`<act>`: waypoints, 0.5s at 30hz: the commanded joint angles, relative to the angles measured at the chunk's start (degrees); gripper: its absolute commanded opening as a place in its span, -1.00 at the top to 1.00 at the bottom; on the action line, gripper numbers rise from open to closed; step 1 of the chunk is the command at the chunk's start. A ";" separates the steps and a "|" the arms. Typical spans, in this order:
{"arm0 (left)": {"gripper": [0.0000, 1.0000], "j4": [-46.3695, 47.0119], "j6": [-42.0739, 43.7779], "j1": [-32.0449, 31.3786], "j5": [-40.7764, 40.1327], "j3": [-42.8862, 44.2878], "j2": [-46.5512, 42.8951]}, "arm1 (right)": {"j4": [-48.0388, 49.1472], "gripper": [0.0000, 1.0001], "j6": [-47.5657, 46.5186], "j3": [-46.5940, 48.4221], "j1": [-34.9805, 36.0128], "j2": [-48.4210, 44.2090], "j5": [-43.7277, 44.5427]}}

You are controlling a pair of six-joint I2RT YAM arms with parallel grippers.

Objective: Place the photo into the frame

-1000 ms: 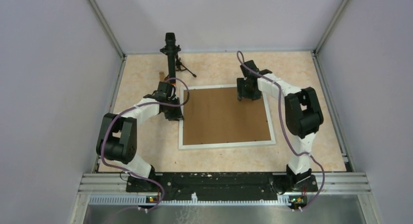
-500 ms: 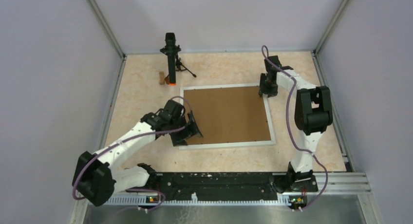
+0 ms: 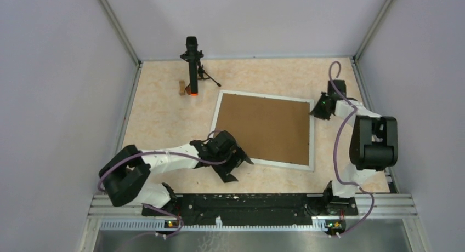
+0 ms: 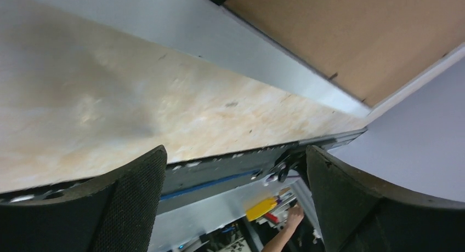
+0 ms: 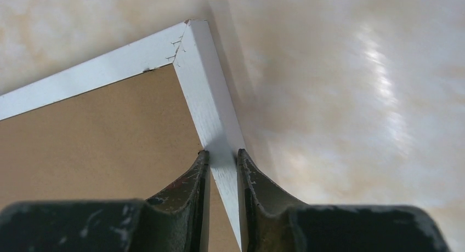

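Observation:
The frame (image 3: 312,139) is a thin white rectangle lying skewed on the table, and a plain brown cardboard sheet (image 3: 263,129) fills it. The photo is hidden. My right gripper (image 3: 318,109) is at the frame's far right corner. In the right wrist view its jaws (image 5: 222,153) are shut on the white rail (image 5: 205,93), one finger on each side. My left gripper (image 3: 237,167) sits low by the frame's near left corner. In the left wrist view this gripper (image 4: 236,164) is wide open and holds nothing, with the frame's rail (image 4: 263,49) beyond it.
A black stand (image 3: 191,63) with an orange foot and a small wooden block (image 3: 181,87) are at the far left. Grey walls enclose the table. A metal rail (image 3: 252,202) runs along the near edge. A person's hand (image 4: 290,219) shows below the table edge.
The frame has swung clockwise and shifted right. My left gripper opened and slid toward the near edge. My right gripper moved right along the far edge and closed on the frame's rail.

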 commanded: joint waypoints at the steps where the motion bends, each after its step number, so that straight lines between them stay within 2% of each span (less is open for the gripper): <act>1: -0.98 11.78 -5.91 -0.79 -4.60 3.72 7.13 | -2.89 0.73 4.57 -13.46 -9.75 -7.08 6.59; 4: -0.97 10.61 -2.44 -0.57 -6.89 10.03 14.37 | -0.04 0.70 5.26 -20.57 -12.80 -14.32 2.88; 7: -0.98 7.18 4.51 0.39 -10.15 18.43 21.53 | 1.96 0.65 5.47 -24.59 -12.98 -20.05 -5.37; 9: -0.91 3.18 8.67 2.18 -10.59 23.14 26.63 | 2.75 0.62 6.09 -26.77 -12.96 -23.27 -10.31; 10: -0.82 2.12 11.69 3.06 -10.99 25.02 28.53 | 2.98 0.60 6.17 -27.41 -12.93 -24.89 -12.70; 12: -0.55 -2.37 15.52 5.15 -11.97 27.91 31.33 | 1.92 0.38 5.53 -27.35 -12.97 -27.87 -15.26; 14: -0.23 -4.93 18.75 7.03 -14.59 27.72 32.00 | -1.70 0.17 3.91 -24.49 -12.94 -30.39 -14.21; 15: -0.15 -5.31 21.07 8.00 -15.18 27.15 31.95 | -3.65 0.09 2.78 -22.25 -12.97 -31.65 -12.98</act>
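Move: The frame's near rail runs about 6 cm ahead of my open left hand and 3 cm to its right, some 3 cm lower; the middle of the framed backboard is roughly 20 cm ahead and 10 cm right, and the near right corner some 33 cm right, about level with me. My right hand already pinches the frame's right rail: the far right corner is 6 cm ahead of it, the backboard's middle some 23 cm left and 8 cm back. With my right hand still pinching the right rail I drag it back and rightward, turning the wrist about 15 degrees clockwise; then I loosen the fingers and ease back and a little left, still astride the rail. Meanwhile I send my left hand forward and right, sinking slightly, then straight forward, about 11 cm out in all, and start closing its fingers around the near rail. ##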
